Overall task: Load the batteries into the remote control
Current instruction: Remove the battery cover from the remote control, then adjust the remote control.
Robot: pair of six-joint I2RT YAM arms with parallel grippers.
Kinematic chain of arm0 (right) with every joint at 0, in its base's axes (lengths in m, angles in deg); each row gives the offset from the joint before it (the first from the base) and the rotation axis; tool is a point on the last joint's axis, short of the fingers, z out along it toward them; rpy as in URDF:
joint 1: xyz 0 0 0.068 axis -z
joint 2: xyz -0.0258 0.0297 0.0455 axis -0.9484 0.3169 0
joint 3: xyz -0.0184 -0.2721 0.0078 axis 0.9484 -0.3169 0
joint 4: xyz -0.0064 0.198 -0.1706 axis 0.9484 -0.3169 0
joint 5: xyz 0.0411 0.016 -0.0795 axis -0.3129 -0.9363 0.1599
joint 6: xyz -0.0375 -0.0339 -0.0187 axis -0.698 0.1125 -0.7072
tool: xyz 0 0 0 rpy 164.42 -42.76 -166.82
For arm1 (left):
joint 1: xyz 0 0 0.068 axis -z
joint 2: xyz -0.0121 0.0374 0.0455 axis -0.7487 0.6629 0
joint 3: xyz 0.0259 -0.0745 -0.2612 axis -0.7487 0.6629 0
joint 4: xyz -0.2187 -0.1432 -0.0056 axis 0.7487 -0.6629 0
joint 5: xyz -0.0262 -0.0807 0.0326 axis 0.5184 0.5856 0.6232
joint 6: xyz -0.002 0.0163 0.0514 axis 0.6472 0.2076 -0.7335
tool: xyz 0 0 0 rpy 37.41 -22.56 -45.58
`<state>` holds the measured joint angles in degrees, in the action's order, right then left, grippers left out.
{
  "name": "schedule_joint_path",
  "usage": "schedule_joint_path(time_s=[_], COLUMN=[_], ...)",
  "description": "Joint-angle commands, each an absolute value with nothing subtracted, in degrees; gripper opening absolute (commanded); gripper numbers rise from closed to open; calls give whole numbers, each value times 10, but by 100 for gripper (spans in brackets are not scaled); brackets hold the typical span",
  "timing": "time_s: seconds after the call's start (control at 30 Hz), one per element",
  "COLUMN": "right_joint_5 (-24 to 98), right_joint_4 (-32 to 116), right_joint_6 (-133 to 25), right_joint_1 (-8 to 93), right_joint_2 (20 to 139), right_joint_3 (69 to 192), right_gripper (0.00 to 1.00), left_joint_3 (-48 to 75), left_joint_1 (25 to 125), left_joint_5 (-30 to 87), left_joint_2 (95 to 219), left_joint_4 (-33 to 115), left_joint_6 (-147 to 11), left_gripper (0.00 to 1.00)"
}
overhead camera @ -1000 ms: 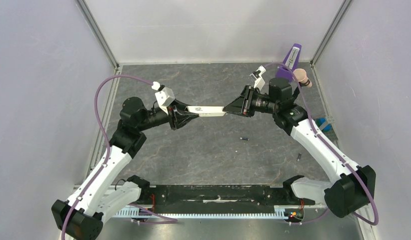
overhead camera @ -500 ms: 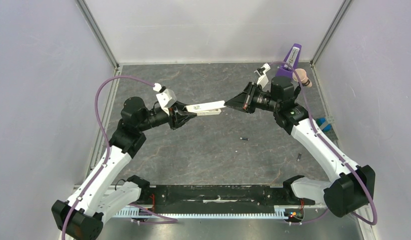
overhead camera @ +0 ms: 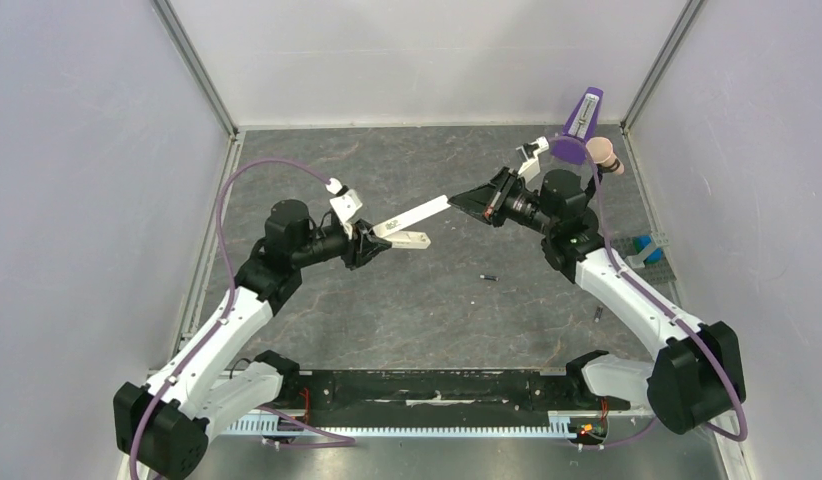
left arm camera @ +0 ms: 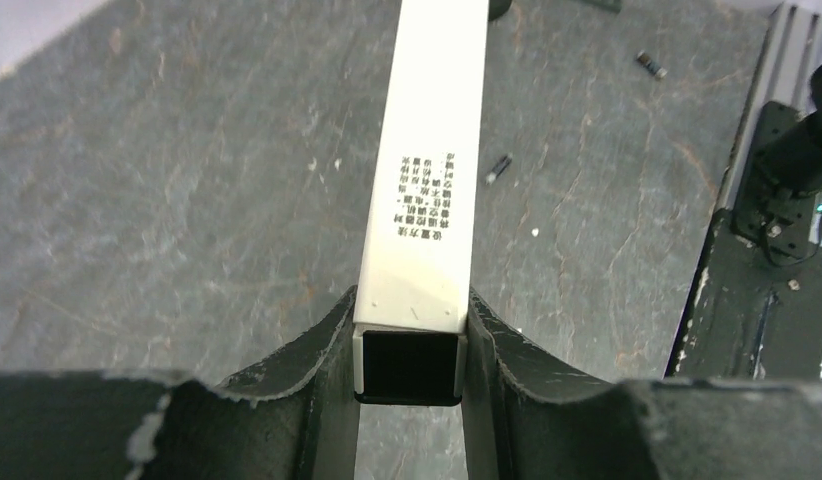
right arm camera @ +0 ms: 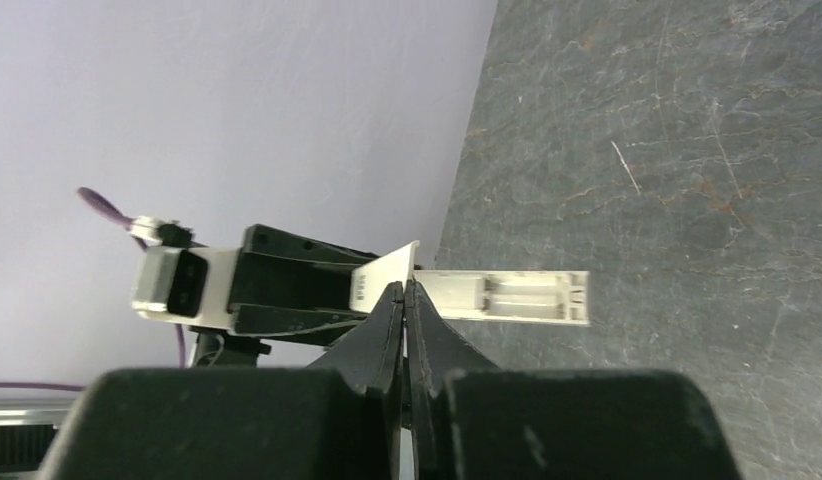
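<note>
My left gripper [overhead camera: 372, 240] [left arm camera: 411, 300] is shut on one end of the white remote control [overhead camera: 414, 240] [right arm camera: 507, 297] and holds it above the table. The remote's battery bay faces the right wrist camera and has nothing in it. A thin white cover strip [overhead camera: 419, 213] [left arm camera: 427, 150] with a printed label slants up off the remote. My right gripper [overhead camera: 455, 203] [right arm camera: 404, 285] is shut on the strip's raised end. Two small dark batteries lie on the table, one [overhead camera: 489, 276] [left arm camera: 499, 168] near the middle and one [overhead camera: 598, 313] [left arm camera: 650, 64] further right.
A purple metronome-like object [overhead camera: 581, 130] and a tan knob [overhead camera: 608, 153] stand at the back right corner. A blue piece [overhead camera: 645, 246] lies by the right wall. The black base rail [overhead camera: 437, 385] runs along the near edge.
The right gripper has shut on the cover strip and held its end up while the remote went down. The left gripper has moved down and tilted the remote, leaving its bay uncovered.
</note>
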<state>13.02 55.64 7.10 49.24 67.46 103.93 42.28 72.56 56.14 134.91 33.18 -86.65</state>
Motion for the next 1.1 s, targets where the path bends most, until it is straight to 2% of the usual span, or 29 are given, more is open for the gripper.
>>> schedule_joint_path(time_s=[0.0,0.23,0.73,0.77,0.9,1.07], right_joint_5=[164,195,326,339,329,186], right_joint_4=[697,733,573,558,499,471], right_joint_6=[121,123,-93,-112,-186,-309], right_joint_1=[491,490,464,459,452,450], right_joint_2=[660,668,688,688,676,630], right_joint_3=[1017,1014,944,944,958,1004], right_gripper=[0,0,0,2,24,46], left_joint_3=[444,468,477,476,466,389], left_joint_1=[724,724,725,724,724,724], left_joint_5=[519,461,437,442,515,659], left_joint_2=[1349,1356,1338,1336,1322,1324], left_joint_4=[343,351,343,344,343,272], left_joint_6=[-884,-872,-867,-866,-876,-863], left_gripper=[2,2,2,2,2,2])
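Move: My right fingertips already hold the far end of the swung-open battery cover, its middle about 3 cm back, 6 cm left and 2 cm below them. The bare table spot for it is some 8 cm ahead, 6 cm right and 28 cm down; a battery lies about 2 cm back, 7 cm right, equally low. From my left hand, the cover's middle is roughly 3 cm ahead, 6 cm right, 3 cm up; the gripped remote body's is 1 cm ahead, 5 cm right, 3 cm below. I part cover and remote: my left hand, still gripping the body's end, sinks about 6 cm, drifting left and turning some 10 degrees counter-clockwise, then comes partly back up. My right hand lifts the cover slightly forward and up, then swoops down about 15 cm towards the table, drifting right, its fingertips tipping downward, and opens well above the surface to let the cover go. ##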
